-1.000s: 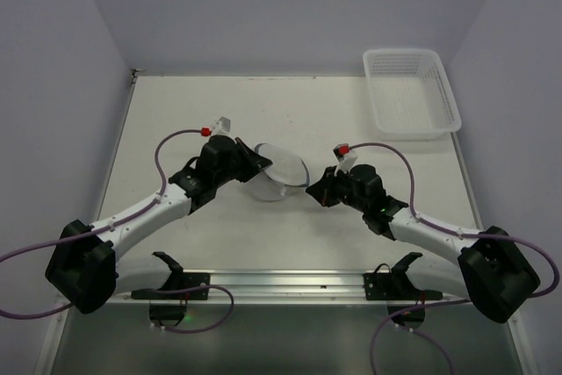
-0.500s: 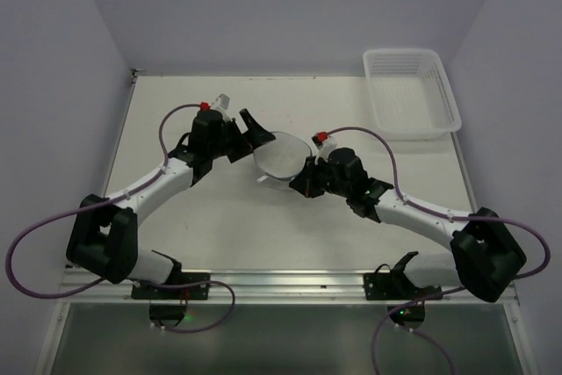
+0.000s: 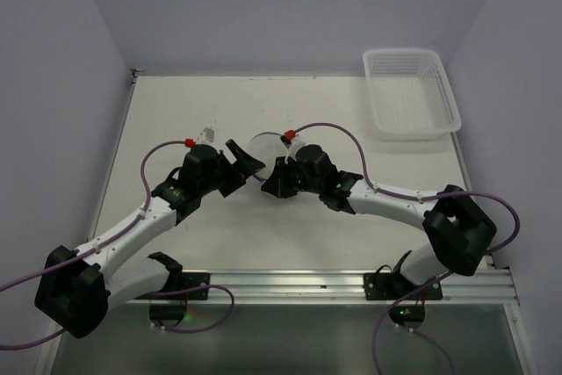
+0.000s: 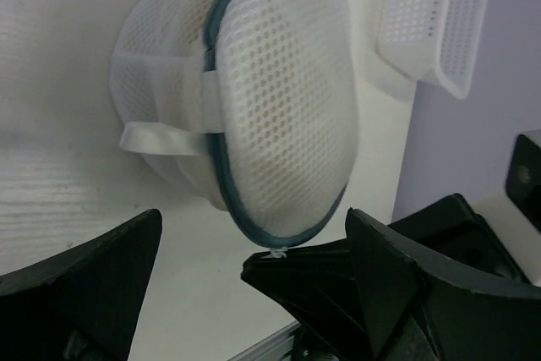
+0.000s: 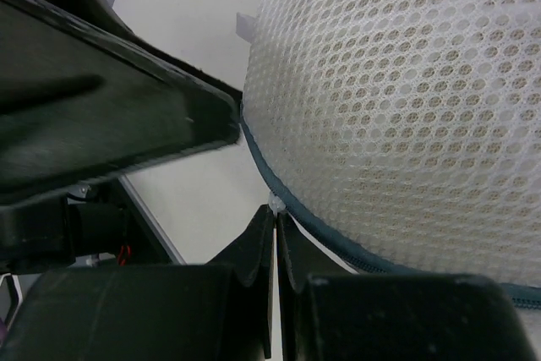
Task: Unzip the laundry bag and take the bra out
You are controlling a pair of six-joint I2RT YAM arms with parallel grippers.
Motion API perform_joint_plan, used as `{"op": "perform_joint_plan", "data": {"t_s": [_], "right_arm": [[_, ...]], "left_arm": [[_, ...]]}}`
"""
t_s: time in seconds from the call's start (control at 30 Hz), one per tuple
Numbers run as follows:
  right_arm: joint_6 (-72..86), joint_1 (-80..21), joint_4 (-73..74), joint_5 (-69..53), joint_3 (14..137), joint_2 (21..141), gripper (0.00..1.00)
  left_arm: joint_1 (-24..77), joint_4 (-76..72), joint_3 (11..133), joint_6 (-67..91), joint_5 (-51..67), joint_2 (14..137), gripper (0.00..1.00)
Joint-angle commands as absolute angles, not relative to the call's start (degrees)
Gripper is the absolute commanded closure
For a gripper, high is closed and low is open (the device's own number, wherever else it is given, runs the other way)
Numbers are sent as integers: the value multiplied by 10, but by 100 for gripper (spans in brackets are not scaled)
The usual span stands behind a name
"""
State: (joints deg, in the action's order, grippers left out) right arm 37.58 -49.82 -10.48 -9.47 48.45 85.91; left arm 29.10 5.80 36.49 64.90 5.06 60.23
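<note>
The laundry bag [image 4: 279, 99], a round white mesh pouch with a dark teal zip rim, stands on its edge on the table; it also shows in the top view [image 3: 262, 143] and fills the right wrist view [image 5: 397, 99]. My right gripper [image 5: 275, 213] is shut on the small white zip pull [image 5: 275, 202] at the bag's lower rim; its fingers [image 4: 338, 281] show in the left wrist view. My left gripper [image 4: 254, 293] is open and empty just in front of the bag [image 3: 247, 161]. The bra is not plainly seen; only a beige tint shows through the mesh.
A white plastic lattice basket [image 3: 411, 90] stands at the back right of the table, also seen in the left wrist view [image 4: 431, 14]. A white strap loop [image 4: 161, 137] hangs off the bag's side. The two grippers are very close together.
The right gripper moved left and closed on the bag's zip pull. The left gripper let go of the bag, opened, and drew back toward the near left. The bag tipped onto its edge.
</note>
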Motion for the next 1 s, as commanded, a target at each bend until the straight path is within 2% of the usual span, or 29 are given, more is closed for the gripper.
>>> {"op": "perform_joint_plan", "data": {"t_s": [0.0, 0.1, 0.2, 0.23, 0.3, 0.33, 0.37, 0.53, 0.67, 0.8, 0.97], "right_arm": [[381, -500, -120, -85, 515, 869, 100], [377, -503, -118, -82, 515, 868, 100], [372, -503, -111, -75, 513, 866, 100], [369, -503, -104, -73, 508, 861, 100], [360, -502, -98, -67, 495, 853, 100], [353, -500, -96, -59, 479, 846, 100], [334, -491, -92, -61, 469, 832, 100], [297, -411, -78, -81, 386, 768, 100], [228, -333, -38, -87, 382, 741, 100], [196, -316, -9, -99, 409, 751, 100], [240, -325, -21, -162, 438, 757, 100]], "left_arm": [[303, 69, 359, 679, 16, 619, 8], [316, 59, 367, 678, 12, 645, 17], [320, 33, 367, 683, 13, 659, 41], [321, 30, 366, 682, 11, 660, 57], [321, 32, 367, 678, 4, 658, 77], [319, 36, 367, 672, 3, 657, 93], [318, 38, 367, 667, 4, 656, 100], [294, 40, 367, 618, 29, 656, 100], [260, 36, 374, 554, 92, 663, 100], [221, 25, 394, 455, 157, 692, 100], [198, 45, 508, 368, 207, 797, 100]]}}
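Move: The spot of the laundry bag's blue zip rim to grip lies about 4 cm below the open left gripper and 1 cm to its right. The zip pull is some 3 cm back, 2 cm right and 4 cm down from the left hand; the bag's middle is 6 cm ahead, 4 cm right and 6 cm down. The right fingers already hold the pull, with the bag's middle about 9 cm ahead of them, 2 cm right and 2 cm down. Lower the left gripper about 4 cm onto the rim beside the zip pull and pinch rim and mesh between the fingers. Hold the right hand still until that grip is shut, then, keeping hold of the pull, draw it quickly some 11 cm right and 4 cm forward along the rim, sinking slightly. Late on, ease the gripping left hand about 3 cm forward, turning it a little clockwise. ##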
